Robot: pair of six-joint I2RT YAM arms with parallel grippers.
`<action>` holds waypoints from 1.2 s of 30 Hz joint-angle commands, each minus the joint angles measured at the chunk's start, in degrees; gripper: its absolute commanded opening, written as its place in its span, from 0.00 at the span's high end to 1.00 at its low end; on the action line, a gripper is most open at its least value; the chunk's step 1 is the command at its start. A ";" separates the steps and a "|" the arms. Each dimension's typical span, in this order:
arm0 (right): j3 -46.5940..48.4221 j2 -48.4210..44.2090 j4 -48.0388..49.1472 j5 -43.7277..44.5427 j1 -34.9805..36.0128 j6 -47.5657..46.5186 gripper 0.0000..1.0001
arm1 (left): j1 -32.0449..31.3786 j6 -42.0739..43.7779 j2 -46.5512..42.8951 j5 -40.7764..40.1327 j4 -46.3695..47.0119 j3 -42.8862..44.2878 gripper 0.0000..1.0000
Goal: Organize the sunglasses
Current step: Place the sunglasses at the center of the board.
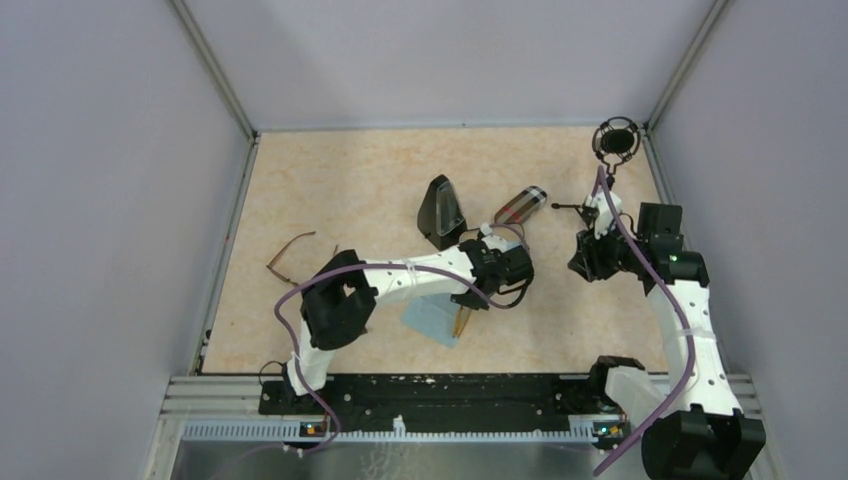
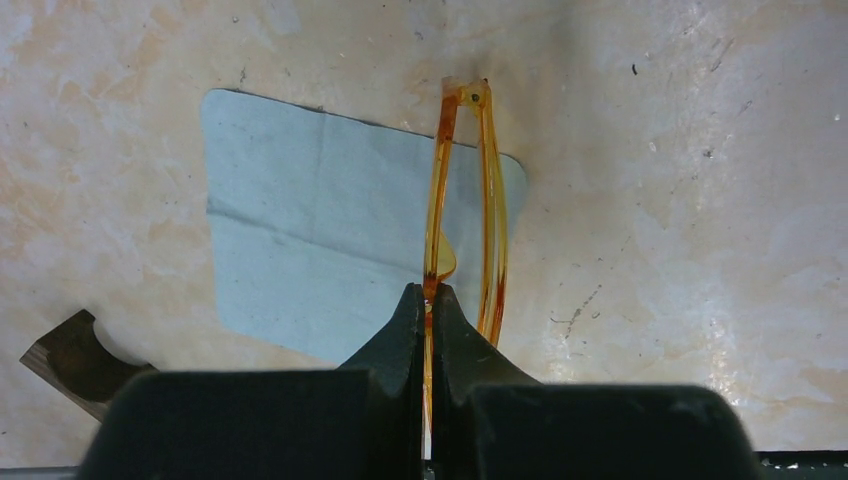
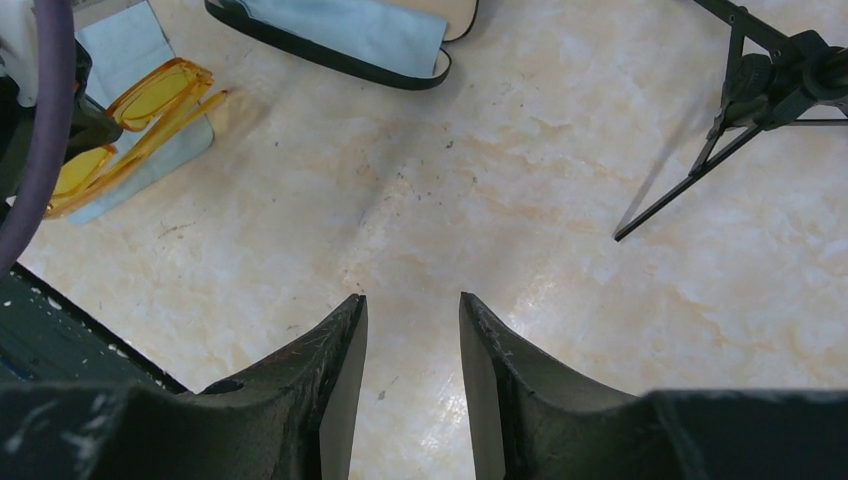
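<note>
The amber-lens sunglasses (image 2: pixel 490 200) are folded and pinched edge-on by my left gripper (image 2: pixel 427 295), which is shut on their frame over the right edge of a blue cloth (image 2: pixel 320 240). In the top view they hang below the left gripper (image 1: pixel 472 300), with the amber frame (image 1: pixel 462 323) over the cloth (image 1: pixel 428 320). They also show in the right wrist view (image 3: pixel 150 95). The brown thin-framed sunglasses (image 1: pixel 290 255) lie open on the table at the left. My right gripper (image 3: pixel 412 305) is open and empty above bare table; in the top view it (image 1: pixel 585 262) is right of centre.
A black triangular case (image 1: pixel 440 212) and a plaid cylindrical case (image 1: pixel 520 207) lie behind the left wrist. A black-rimmed case holding a blue cloth (image 3: pixel 350 40) is ahead of the right gripper. A small black tripod (image 3: pixel 740 90) with a microphone (image 1: pixel 615 140) stands back right.
</note>
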 commanded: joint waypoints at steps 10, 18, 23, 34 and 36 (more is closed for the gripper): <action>-0.56 1.50 3.93 -1.03 -3.25 -1.99 0.60 | -0.47 1.86 5.65 4.15 -0.55 9.99 0.75; -1.22 1.60 3.32 -3.16 -6.33 -3.82 0.60 | -1.98 2.11 8.05 4.85 -2.86 16.40 0.62; -2.13 0.87 3.55 -3.68 -6.68 -4.20 0.60 | -2.47 1.78 2.41 2.01 -2.21 13.96 0.54; -1.39 1.31 0.60 -7.00 6.44 -5.64 0.37 | -2.41 -3.64 -25.12 7.07 25.61 -28.07 0.56; -1.52 3.17 2.40 -2.68 13.32 -2.94 0.37 | -2.32 -4.76 -28.79 5.51 28.43 -32.46 0.57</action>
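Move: The left hand holds the orange sunglasses low over the right side of the blue cloth. Their spot, the bare table just right of the cloth, lies about 5 cm to its right, level fore and aft, some 3 cm below. The cloth's middle is 8 cm left and 2 cm back; the open glasses case is about 16 cm ahead, 5 cm right. From the right hand the spot is roughly 18 cm left, 6 cm back, 14 cm below. Take the left gripper about 6 cm to the right, off the cloth's edge, dipping slightly while the fingers open gradually to nearly half and let the sunglasses go; then bring the empty hand some 8 cm left and 5 cm back, rising a little. Ease the right gripper 2 cm right, then about 5 cm left towards the sunglasses, opening it wider. ##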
